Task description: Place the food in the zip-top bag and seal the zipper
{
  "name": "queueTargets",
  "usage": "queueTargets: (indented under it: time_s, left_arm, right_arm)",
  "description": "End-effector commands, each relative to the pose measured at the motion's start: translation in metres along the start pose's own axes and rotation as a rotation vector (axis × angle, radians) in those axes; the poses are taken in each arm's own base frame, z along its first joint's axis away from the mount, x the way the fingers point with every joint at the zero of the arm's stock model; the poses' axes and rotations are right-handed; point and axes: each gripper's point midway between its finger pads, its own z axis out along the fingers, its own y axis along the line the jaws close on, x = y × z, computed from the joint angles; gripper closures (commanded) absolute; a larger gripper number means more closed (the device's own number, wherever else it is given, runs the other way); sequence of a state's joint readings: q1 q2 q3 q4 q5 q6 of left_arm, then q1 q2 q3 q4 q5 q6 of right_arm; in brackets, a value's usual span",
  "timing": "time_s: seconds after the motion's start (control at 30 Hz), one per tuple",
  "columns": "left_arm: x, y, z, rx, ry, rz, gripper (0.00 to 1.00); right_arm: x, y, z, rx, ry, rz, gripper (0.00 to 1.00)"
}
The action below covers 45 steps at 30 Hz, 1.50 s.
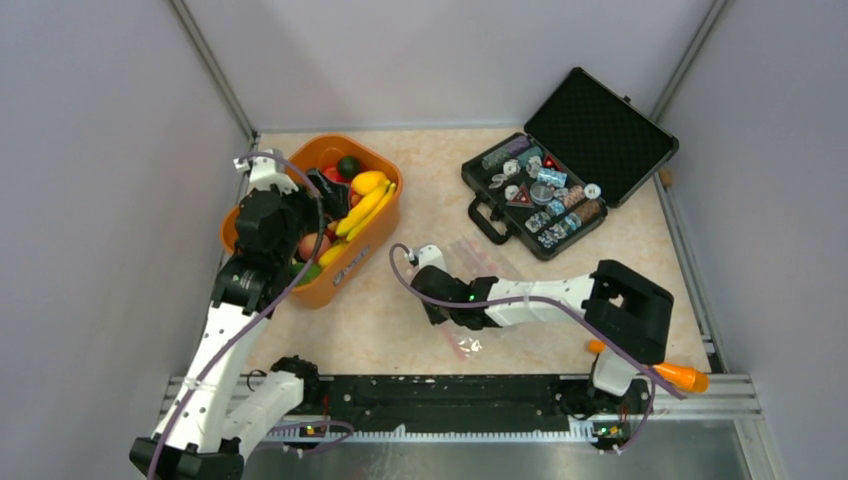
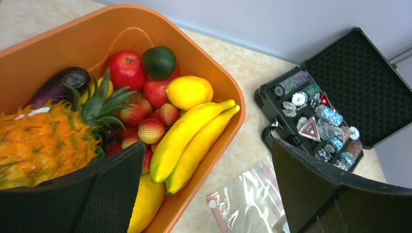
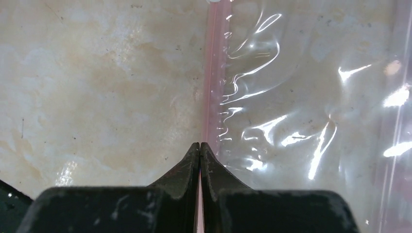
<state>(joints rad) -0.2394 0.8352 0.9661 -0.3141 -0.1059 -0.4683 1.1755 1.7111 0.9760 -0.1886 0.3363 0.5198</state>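
Observation:
The food (image 1: 365, 205) fills an orange basket (image 1: 375, 250) at the left: bananas (image 2: 194, 138), a lemon, red apples, strawberries, an eggplant, a pineapple. My left gripper (image 2: 203, 148) hangs open over the basket's middle, holding nothing, with the bananas showing between its fingers (image 2: 111, 194). The clear zip-top bag (image 1: 478, 258) lies flat on the table mid-scene, partly under my right arm. My right gripper (image 3: 199, 144) is low at the bag's left edge, shut on the pink zipper (image 3: 212, 73); pink shows between its closed tips. The bag (image 3: 301, 97) looks to hold nothing.
An open black case (image 1: 560, 180) of chips and tokens stands at the back right, just beyond the bag. An orange object (image 1: 682, 378) lies by the right arm's base. Grey walls close in both sides.

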Motion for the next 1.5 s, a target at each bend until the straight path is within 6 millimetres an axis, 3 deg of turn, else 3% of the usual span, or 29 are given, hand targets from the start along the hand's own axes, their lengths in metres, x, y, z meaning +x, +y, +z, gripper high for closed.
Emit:
queueTargets:
  time_s: [0.0, 0.17, 0.37, 0.67, 0.87, 0.97, 1.0, 1.03, 1.13, 1.27, 1.47]
  left_arm:
    - [-0.005, -0.022, 0.002, 0.104, 0.01, -0.004, 0.01]
    - [0.013, -0.037, 0.0, 0.216, 0.072, 0.026, 0.01]
    - [0.02, -0.059, 0.0, 0.367, 0.064, 0.015, 0.01]
    - [0.035, -0.057, -0.006, 0.373, 0.098, -0.055, 0.01]
    - [0.068, -0.066, -0.025, 0.495, 0.18, -0.119, 0.01]
    - [0.083, -0.068, -0.033, 0.538, 0.237, -0.104, 0.01]
    - [0.086, -0.067, -0.035, 0.537, 0.252, -0.1, 0.01]
    - [0.089, -0.065, -0.037, 0.53, 0.259, -0.094, 0.01]
    - [0.084, -0.053, -0.035, 0.469, 0.203, -0.076, 0.01]
    - [0.066, -0.037, -0.031, 0.364, 0.109, -0.058, 0.01]
    - [0.051, -0.019, -0.035, 0.255, 0.027, -0.05, 0.01]
  right_arm:
    - [-0.033, 0.006, -0.021, -0.038, -0.134, 0.047, 1.0]
    - [-0.037, 0.003, -0.029, -0.046, -0.16, 0.064, 1.0]
    - [-0.042, 0.007, -0.036, -0.095, -0.174, 0.111, 1.0]
    - [-0.059, -0.037, -0.061, -0.154, -0.258, 0.247, 1.0]
    - [-0.055, -0.065, -0.068, -0.162, -0.29, 0.32, 1.0]
    - [-0.053, -0.066, -0.071, -0.175, -0.281, 0.288, 1.0]
    - [-0.054, -0.058, -0.073, -0.218, -0.272, 0.252, 0.91]
    - [-0.057, -0.048, -0.074, -0.265, -0.266, 0.219, 0.71]
    - [-0.05, -0.029, -0.061, -0.309, -0.162, 0.133, 0.54]
    - [-0.036, -0.023, -0.037, -0.145, -0.071, -0.008, 0.44]
    - [-0.02, -0.017, -0.02, -0.025, -0.029, -0.08, 0.44]
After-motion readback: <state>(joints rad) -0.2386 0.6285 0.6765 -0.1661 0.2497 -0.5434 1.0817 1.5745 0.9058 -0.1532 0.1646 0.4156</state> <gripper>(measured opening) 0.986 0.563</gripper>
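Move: The bag's pink zipper strip runs almost under the closed right fingertips, its middle about 3 cm ahead and 2 cm below. From the right hand, the white slider end is roughly 12 cm ahead and 3 cm left, and the bag's middle 6 cm ahead and 9 cm right. The fruit basket stands some 19 cm ahead and 24 cm left. From the left hand, that strip lies about 20 cm right, 9 cm back and 31 cm below. Lift the closed right fingers off the zipper strip and sweep them up and some 7 cm right over the bag, tilting the hand's left side up about 20 degrees. Open them about halfway, then swing back left and down, undoing most of the tilt, until the tips straddle the strip from just above. Meanwhile bring the wide-open left gripper right, back and slightly down towards the bag, turning clockwise. ##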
